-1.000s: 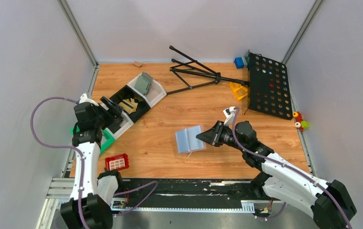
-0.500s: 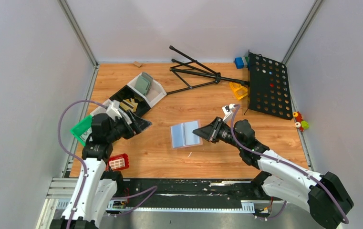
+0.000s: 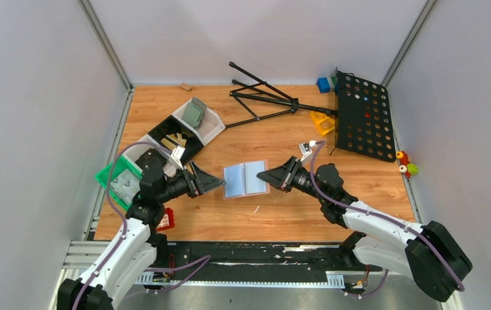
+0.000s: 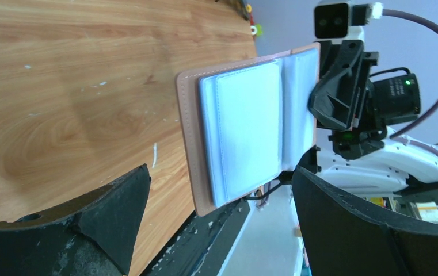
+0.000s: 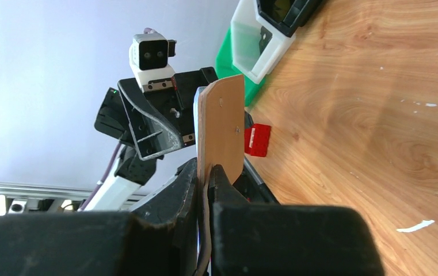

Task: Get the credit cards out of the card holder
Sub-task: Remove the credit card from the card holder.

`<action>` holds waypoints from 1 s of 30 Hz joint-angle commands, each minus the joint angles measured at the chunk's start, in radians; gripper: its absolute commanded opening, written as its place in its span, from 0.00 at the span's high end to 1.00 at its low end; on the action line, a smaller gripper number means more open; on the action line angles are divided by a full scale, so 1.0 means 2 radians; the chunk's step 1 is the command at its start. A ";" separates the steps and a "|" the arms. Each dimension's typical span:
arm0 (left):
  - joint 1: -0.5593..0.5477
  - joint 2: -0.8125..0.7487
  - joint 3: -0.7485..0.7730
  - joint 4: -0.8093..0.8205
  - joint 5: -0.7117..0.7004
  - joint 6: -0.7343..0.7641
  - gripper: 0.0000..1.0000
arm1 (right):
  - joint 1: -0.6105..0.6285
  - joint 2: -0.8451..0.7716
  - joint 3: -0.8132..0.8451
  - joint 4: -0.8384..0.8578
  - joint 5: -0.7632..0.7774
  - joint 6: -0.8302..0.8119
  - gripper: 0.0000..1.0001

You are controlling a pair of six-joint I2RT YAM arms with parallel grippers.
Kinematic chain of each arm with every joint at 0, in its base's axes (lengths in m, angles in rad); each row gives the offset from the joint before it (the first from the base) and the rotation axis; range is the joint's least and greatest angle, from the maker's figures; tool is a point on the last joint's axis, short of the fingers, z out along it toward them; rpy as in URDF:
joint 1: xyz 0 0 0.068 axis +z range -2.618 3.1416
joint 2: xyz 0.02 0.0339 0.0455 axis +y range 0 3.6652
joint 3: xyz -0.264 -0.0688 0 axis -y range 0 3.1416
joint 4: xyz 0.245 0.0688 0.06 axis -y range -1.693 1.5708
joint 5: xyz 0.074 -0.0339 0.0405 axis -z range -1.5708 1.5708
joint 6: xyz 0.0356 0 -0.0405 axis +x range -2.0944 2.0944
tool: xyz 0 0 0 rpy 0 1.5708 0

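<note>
The card holder (image 3: 245,179) hangs open above the table, pale blue sleeves facing up, with a salmon-tan rim. My right gripper (image 3: 268,177) is shut on its right edge. In the right wrist view the holder's tan back (image 5: 223,123) stands upright out of my shut right gripper (image 5: 208,170). My left gripper (image 3: 215,183) is open just left of the holder, apart from it. In the left wrist view the holder's sleeves (image 4: 245,123) fill the gap ahead of my open left gripper (image 4: 221,169). The credit cards are hidden.
Bins stand at the left: a white one (image 3: 211,123) with a grey-green holder (image 3: 195,115), a black one (image 3: 165,129) and a green one (image 3: 110,175). A red block (image 3: 167,218) lies by the left arm. A black tripod (image 3: 262,97) and a perforated board (image 3: 362,116) lie at the back.
My left arm has swung right from the bins to the holder's left edge, its jaws opening wide. My right gripper has carried the holder a little to the left.
</note>
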 commanded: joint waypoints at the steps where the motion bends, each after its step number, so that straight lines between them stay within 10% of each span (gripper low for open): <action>1: -0.018 -0.007 -0.019 0.115 0.014 -0.058 0.02 | -0.002 0.011 -0.008 0.084 -0.019 0.046 1.00; 19: -0.055 0.015 -0.033 0.165 0.006 -0.098 0.10 | -0.002 0.001 -0.011 0.091 -0.034 0.054 1.00; 30: -0.063 0.025 -0.055 0.245 0.003 -0.138 0.54 | -0.001 -0.022 0.016 -0.032 -0.025 -0.023 1.00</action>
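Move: The card holder, open and pinched at its right edge by the right hand, has its middle about 9 cm to the left hand's right, level fore and aft and 2 cm above. It lies some 5 cm to the right hand's left, straight across. From the left hand, the black bin stands 13 cm ahead, 14 cm left; the red box 14 cm back, 18 cm left, both some 15 cm lower. Left hand eases about 3 cm up and right, slightly back, half-closing around the holder's free edge; right keeps pinching. ##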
